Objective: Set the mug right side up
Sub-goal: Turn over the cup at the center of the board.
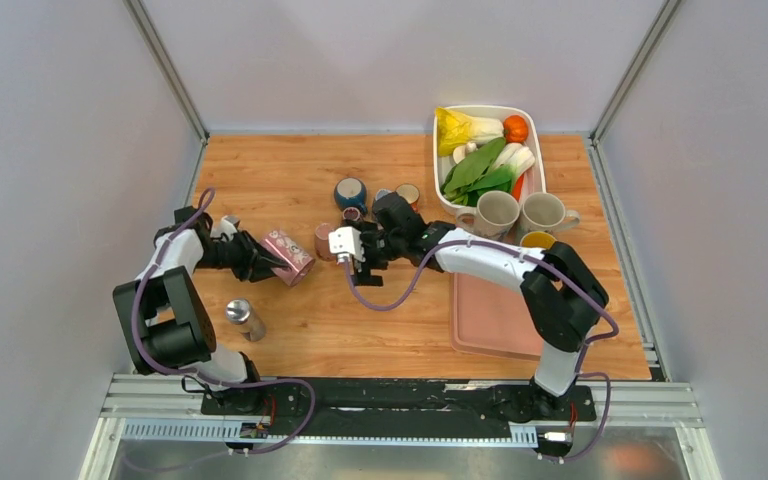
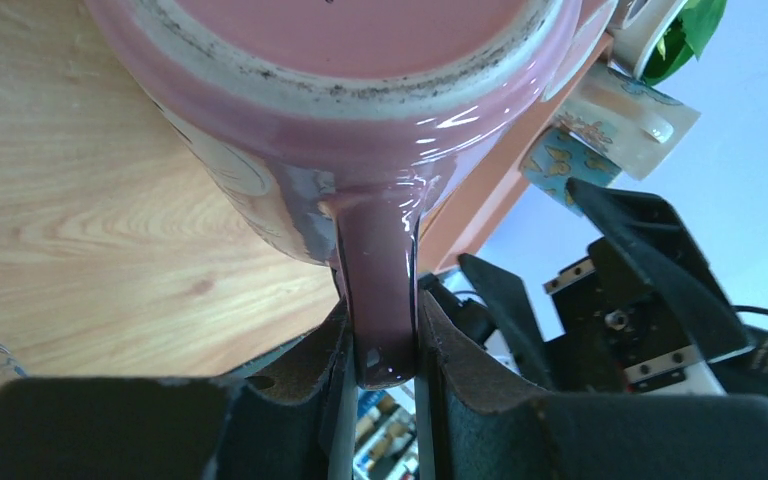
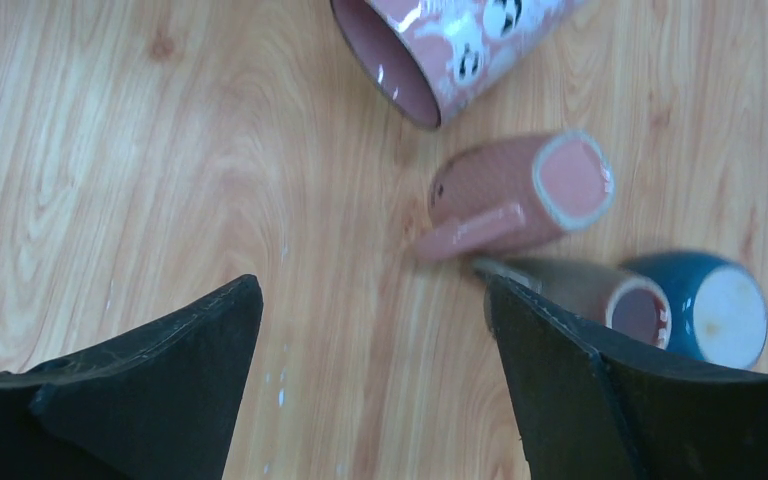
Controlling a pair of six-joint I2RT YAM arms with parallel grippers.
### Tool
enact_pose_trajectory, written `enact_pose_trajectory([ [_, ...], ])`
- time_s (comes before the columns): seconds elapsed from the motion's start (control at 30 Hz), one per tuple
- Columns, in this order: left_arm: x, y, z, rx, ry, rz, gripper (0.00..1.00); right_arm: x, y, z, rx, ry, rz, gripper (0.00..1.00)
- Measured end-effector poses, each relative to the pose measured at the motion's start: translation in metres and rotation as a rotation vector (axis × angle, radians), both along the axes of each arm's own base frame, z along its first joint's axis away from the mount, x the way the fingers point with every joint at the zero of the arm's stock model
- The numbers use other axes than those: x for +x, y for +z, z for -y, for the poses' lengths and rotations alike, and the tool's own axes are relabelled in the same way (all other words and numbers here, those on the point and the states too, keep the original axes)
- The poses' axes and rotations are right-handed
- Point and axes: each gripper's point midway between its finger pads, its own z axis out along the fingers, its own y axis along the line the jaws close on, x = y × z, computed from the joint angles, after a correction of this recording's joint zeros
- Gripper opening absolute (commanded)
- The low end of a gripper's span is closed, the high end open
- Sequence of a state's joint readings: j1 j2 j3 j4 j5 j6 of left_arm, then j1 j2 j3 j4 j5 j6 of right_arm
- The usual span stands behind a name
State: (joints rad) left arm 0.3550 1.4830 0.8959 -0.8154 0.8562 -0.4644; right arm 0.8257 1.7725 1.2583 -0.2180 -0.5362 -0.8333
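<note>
The pink patterned mug (image 1: 289, 256) is held tipped on its side above the wooden table, its mouth facing the right arm. My left gripper (image 1: 260, 262) is shut on the mug's handle (image 2: 380, 290); in the left wrist view the handle sits pinched between both pads, and the mug's base (image 2: 360, 60) fills the top of the frame. My right gripper (image 1: 352, 256) hovers open just right of the mug with nothing between its fingers. In the right wrist view the mug (image 3: 450, 45) shows at the top, beyond the right gripper (image 3: 375, 300).
A small salmon cup (image 3: 520, 195) stands upside down beside the mug, with a blue cup (image 3: 705, 310) and a brown-lined cup (image 3: 600, 295) close by. A white tub (image 1: 438, 150) of vegetables, two beige mugs (image 1: 495, 212), a pink tray (image 1: 490, 320) and a metal shaker (image 1: 243, 318) also stand on the table.
</note>
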Motion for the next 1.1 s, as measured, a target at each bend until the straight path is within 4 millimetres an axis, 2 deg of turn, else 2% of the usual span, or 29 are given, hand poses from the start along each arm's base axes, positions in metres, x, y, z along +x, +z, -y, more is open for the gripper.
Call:
enact_pose_trajectory([
  [0.1,-0.006,0.001,0.003,-0.047,0.004,-0.043,0.0,-0.009,-0.003,-0.024,0.03,0.042,0.042,0.89],
  [0.23,-0.014,0.0,0.012,-0.138,0.029,-0.082,0.0,-0.011,0.008,-0.05,0.105,0.066,0.108,0.89],
  [0.4,-0.035,0.0,0.034,-0.354,0.088,-0.201,0.0,-0.011,0.015,-0.062,0.185,0.083,0.149,0.89],
  [0.53,-0.035,0.006,0.039,-0.429,0.109,-0.218,0.0,-0.014,-0.003,-0.064,0.183,0.105,0.131,0.87],
  [0.67,-0.034,0.008,0.04,-0.457,0.122,-0.233,0.0,-0.019,-0.027,-0.062,0.15,0.132,0.109,0.81],
  [0.77,-0.035,0.009,0.041,-0.474,0.126,-0.242,0.0,-0.02,-0.039,-0.061,0.134,0.142,0.105,0.73],
  [0.9,-0.037,0.01,0.042,-0.491,0.13,-0.256,0.0,-0.013,-0.04,-0.067,0.156,0.112,0.122,0.6],
  [1.03,-0.039,0.011,0.043,-0.501,0.133,-0.271,0.0,-0.004,-0.035,-0.073,0.19,0.059,0.13,0.34],
  [1.1,-0.04,0.012,0.043,-0.504,0.134,-0.276,0.12,-0.001,-0.034,-0.074,0.202,0.04,0.128,0.21],
])
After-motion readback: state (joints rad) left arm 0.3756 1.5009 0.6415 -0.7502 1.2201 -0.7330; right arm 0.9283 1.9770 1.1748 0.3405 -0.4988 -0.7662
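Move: The left hand already holds the pink ghost mug by its handle, the mug's middle about 3 cm to the right, 2 cm ahead and 3 cm below. From that hand the metal shaker stands about 7 cm back, 6 cm left and 6 cm lower. For the open right hand, the ghost mug is some 13 cm left, level fore-and-aft and 4 cm lower, while the small pink mug sits about 7 cm ahead, 6 cm left and 7 cm lower. Keeping its pinch on the handle, the left hand carries the ghost mug about 4 cm back and 4 cm right towards the right hand, tipping its fingers up nearer to level by some 30 degrees, then nearly holds still there. The right hand reaches left about 6 cm with a slight rise, dips some 5 cm to the mug's mouth, then eases a little forward and left as its fingers close well over halfway around the forward side of the rim, one inside the mouth and one outside. ##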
